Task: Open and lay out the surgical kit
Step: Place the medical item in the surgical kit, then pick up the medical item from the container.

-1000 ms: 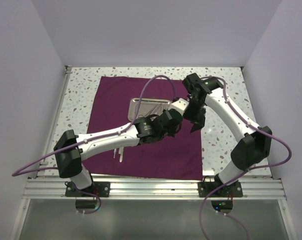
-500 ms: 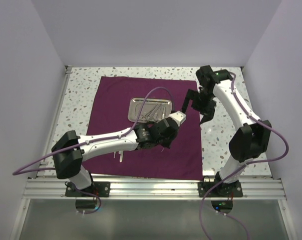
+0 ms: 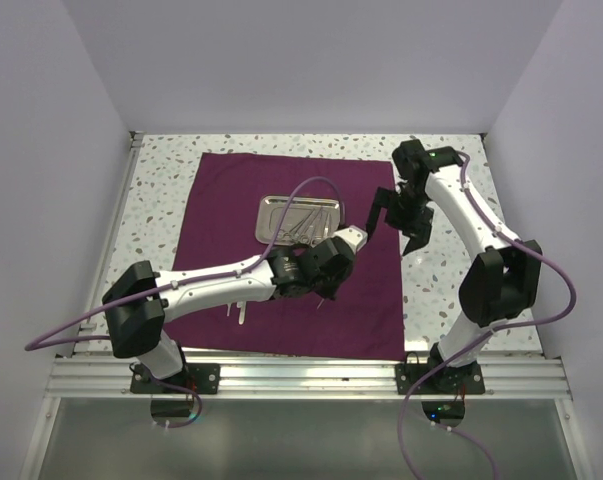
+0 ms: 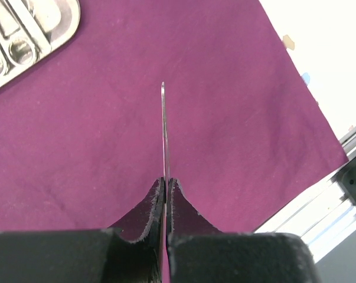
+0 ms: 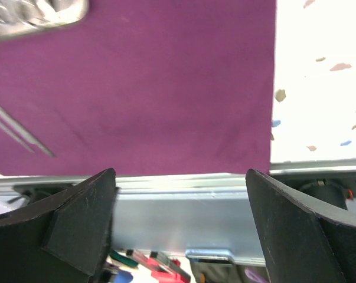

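The surgical kit's maroon cloth (image 3: 231, 200) lies spread flat on the table. A shiny steel tray (image 3: 299, 217) with thin silver instruments sits on its far middle. My left gripper (image 3: 327, 284) hovers over the cloth just near of the tray. In the left wrist view it (image 4: 165, 184) is shut on a thin silver instrument (image 4: 164, 127), seen edge-on and pointing ahead, with the tray (image 4: 30, 29) at top left. My right gripper (image 3: 398, 228) is open and empty above the cloth's right edge. In the right wrist view its fingers (image 5: 77, 218) stand wide apart.
Silver tweezers (image 3: 239, 310) lie on the cloth's near left part and also show in the right wrist view (image 5: 18, 132). An aluminium rail (image 3: 301, 375) runs along the near table edge. Speckled tabletop (image 3: 451, 190) borders the cloth on the right.
My left gripper has drawn back from the tray's right end toward the near side with the instrument. My right gripper has moved a little to the right over the cloth's right edge.
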Controlling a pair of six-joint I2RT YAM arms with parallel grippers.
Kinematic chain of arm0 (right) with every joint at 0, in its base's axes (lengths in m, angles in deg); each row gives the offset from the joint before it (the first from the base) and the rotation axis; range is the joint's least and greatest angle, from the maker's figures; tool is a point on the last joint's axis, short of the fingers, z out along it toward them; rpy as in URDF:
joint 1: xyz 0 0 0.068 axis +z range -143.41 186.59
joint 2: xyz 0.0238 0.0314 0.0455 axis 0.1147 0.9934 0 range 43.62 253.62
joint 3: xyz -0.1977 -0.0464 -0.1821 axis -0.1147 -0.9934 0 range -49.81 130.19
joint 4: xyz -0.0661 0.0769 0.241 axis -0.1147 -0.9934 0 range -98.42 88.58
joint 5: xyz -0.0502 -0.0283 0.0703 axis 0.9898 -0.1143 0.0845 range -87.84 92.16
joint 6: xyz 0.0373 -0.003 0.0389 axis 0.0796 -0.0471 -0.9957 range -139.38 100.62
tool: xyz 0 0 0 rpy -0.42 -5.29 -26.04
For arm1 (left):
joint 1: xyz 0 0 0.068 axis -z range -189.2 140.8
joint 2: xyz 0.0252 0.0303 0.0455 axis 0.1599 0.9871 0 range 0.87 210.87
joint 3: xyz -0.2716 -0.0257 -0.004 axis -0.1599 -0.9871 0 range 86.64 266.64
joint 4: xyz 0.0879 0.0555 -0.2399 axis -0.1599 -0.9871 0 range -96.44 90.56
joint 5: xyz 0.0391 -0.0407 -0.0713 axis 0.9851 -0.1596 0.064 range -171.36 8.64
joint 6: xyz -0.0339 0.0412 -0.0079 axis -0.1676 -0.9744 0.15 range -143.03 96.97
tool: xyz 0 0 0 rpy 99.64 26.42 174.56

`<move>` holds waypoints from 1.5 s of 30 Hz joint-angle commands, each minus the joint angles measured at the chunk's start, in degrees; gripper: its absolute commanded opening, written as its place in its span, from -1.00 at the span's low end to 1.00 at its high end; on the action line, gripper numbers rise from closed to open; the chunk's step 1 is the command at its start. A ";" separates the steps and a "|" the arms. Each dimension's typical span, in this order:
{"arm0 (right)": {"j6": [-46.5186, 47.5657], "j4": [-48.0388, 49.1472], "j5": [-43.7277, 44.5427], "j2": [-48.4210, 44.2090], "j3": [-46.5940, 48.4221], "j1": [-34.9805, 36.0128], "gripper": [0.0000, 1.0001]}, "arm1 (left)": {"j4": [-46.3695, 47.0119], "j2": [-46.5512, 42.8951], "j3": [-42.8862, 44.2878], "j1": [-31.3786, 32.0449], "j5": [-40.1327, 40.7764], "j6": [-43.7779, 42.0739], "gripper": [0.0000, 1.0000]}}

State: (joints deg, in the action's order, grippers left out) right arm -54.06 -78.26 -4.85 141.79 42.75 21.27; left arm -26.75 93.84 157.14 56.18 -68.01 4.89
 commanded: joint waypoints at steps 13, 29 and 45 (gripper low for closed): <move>-6.63 5.12 13.68 -11.77 -3.79 0.09 0.94 | -17.16 20.58 22.93 -0.61 -1.74 17.25 -0.77; -3.56 17.51 6.92 -3.44 0.77 9.13 0.69 | -24.88 -0.05 27.40 -8.33 4.93 16.55 0.84; -4.08 15.14 15.00 24.34 22.84 15.38 -0.17 | -32.89 -18.35 16.60 -21.26 13.11 11.71 0.79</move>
State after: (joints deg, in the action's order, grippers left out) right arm -57.80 -62.18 6.25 165.29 62.03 36.83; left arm -58.22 77.40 175.07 35.16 -55.55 17.70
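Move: The left hand holds a slim medical item above bare cloth; the spot for it is about 8 cm to the right, 1 cm back and 7 cm below. The tray's middle is roughly 19 cm ahead and 4 cm left of that hand, the laid-out items 19 cm left and 2 cm ahead. The instruments at the tray's right end are some 10 cm ahead of the right hand, 15 cm left and 11 cm below; the tray's middle is 10 cm ahead and 21 cm left. The left hand sinks about 6 cm while easing some 4 cm right to the bare cloth, opens wide to let go of the medical item, then rises quickly by over 20 cm and swings about 20 cm left and some way forward, turning counter-clockwise and clearing the tray's right end. Meanwhile the right hand first edges right and up a few centimetres, then sweeps about 16 cm left and 11 cm forward, coming down over the instruments at the tray's right end with its fingers narrowing to about half open, no touch on them visible. ##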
